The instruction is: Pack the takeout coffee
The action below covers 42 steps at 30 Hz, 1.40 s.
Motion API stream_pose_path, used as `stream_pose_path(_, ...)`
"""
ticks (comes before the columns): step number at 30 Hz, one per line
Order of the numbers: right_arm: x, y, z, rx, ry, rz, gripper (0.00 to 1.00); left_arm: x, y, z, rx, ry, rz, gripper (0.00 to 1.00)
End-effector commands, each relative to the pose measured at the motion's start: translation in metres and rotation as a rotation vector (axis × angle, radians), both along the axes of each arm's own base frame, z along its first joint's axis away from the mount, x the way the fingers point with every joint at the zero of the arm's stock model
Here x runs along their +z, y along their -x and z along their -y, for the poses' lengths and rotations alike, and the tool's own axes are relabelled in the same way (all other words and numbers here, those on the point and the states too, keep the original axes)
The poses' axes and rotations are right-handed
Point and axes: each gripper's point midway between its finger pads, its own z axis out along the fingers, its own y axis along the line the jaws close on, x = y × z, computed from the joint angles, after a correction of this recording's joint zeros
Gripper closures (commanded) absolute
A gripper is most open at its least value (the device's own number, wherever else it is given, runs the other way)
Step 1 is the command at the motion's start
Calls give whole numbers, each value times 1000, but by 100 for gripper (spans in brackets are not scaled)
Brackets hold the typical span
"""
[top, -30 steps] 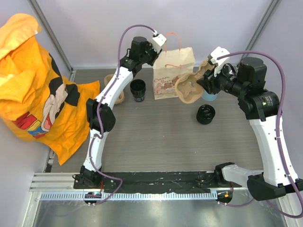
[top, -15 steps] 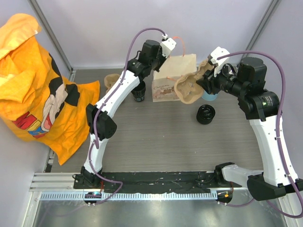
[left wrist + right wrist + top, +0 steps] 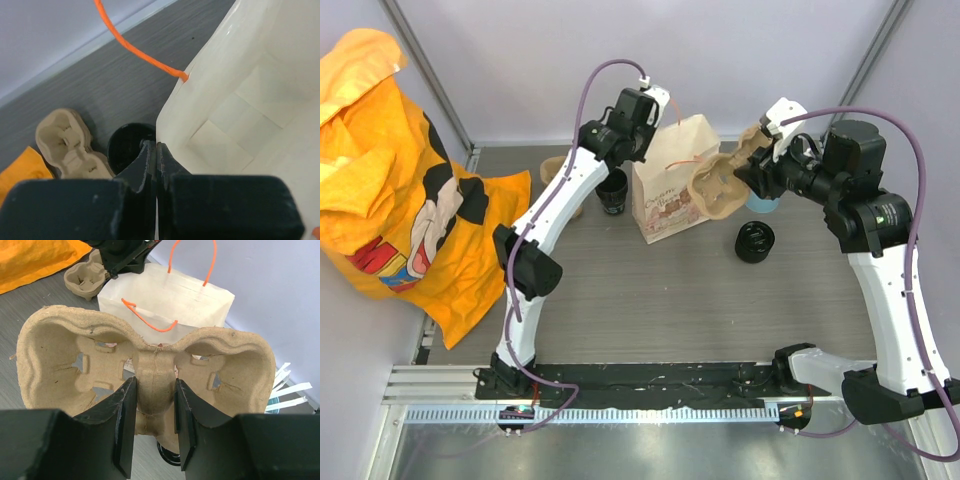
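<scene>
The takeout coffee (image 3: 754, 242), a small black lidded cup, stands on the table right of the white paper bag (image 3: 670, 195); only its edge (image 3: 167, 456) shows in the right wrist view. My left gripper (image 3: 642, 145) is shut on the bag's upper rim (image 3: 172, 115), with the thin paper edge pinched between its tips (image 3: 156, 149). The bag leans, and its open inside (image 3: 250, 100) looks empty. My right gripper (image 3: 745, 170) holds a brown pulp cup carrier (image 3: 60, 355) by its centre post, in the air just right of the bag (image 3: 165, 300).
A second black cup (image 3: 612, 190) with an open top (image 3: 125, 150) stands left of the bag. Beside it lies another pulp carrier (image 3: 552, 168). A light-blue cup of straws (image 3: 760, 205) stands behind my right gripper. An orange cloth (image 3: 390, 180) covers the left side.
My left gripper has closed on the bag's rim and drawn the bag left and nearer, so that it tilts. The right arm and its carrier have stayed still.
</scene>
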Motion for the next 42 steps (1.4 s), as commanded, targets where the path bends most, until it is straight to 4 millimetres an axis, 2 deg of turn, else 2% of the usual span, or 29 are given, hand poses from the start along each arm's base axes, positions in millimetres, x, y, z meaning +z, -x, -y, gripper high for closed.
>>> stream_pose_path(1,33,5,-1,9,-41,85,65,42,36,-3,27,160,-28,99)
stream_pose_path(7,39,7,-2,14,-47,98,65,42,63,6,-2,228,-121,94)
stream_pose_path(8,41,7,-2,12,-49,102,65,40,67,6,-4,231,-137,88)
stream_pose_path(11,41,7,-2,14,-50,102,65,31,78,6,-11,237,-186,81)
stream_pose_path(15,41,6,-3,16,-51,101,64,26,88,5,-3,253,-225,83)
stream_pose_path(18,43,6,-4,20,-57,102,64,31,93,7,-15,275,-231,84)
stream_pose_path(20,42,5,-5,23,-57,97,65,36,95,9,-35,280,-225,79)
stream_pose_path(24,41,3,-5,24,-57,92,65,52,86,8,-106,230,-136,59)
stream_pose_path(25,41,3,-5,24,-57,92,65,59,81,10,-119,234,-96,50)
stream_pose_path(27,41,3,-5,26,-58,92,65,67,76,13,-179,211,-36,43)
stream_pose_path(28,40,3,-5,24,-57,90,65,62,76,15,-205,199,-36,38)
stream_pose_path(30,40,3,-5,21,-56,89,65,73,76,22,-300,190,23,36)
stream_pose_path(31,39,2,-4,20,-56,89,65,70,77,26,-336,180,25,34)
stream_pose_path(35,39,1,-6,21,-59,83,64,79,73,38,-478,167,93,25)
stream_pose_path(36,38,1,-6,23,-60,81,65,72,66,38,-501,164,86,25)
stream_pose_path(38,37,0,-6,20,-59,78,65,79,63,45,-594,168,112,23)
stream_pose_path(39,38,1,-5,20,-59,81,64,66,56,43,-621,161,80,23)
stream_pose_path(41,36,2,-5,17,-55,78,65,74,54,44,-708,159,107,23)
stream_pose_path(42,35,2,-4,15,-54,79,64,62,47,39,-717,157,74,23)
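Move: The left hand already pinches the paper bag by its left upper edge; the bag's middle lies about 9 cm to the right, 1 cm ahead and 13 cm below. The black cup stands some 7 cm left, 4 cm ahead and 22 cm down, the black lids about 27 cm right, 6 cm back and 24 cm down. From the right hand, still holding a cup carrier, the bag is roughly 15 cm ahead, 17 cm left and 27 cm lower. The left hand drags the paper bag back about 8 cm, opens wide, then rises 5 cm turning clockwise. ##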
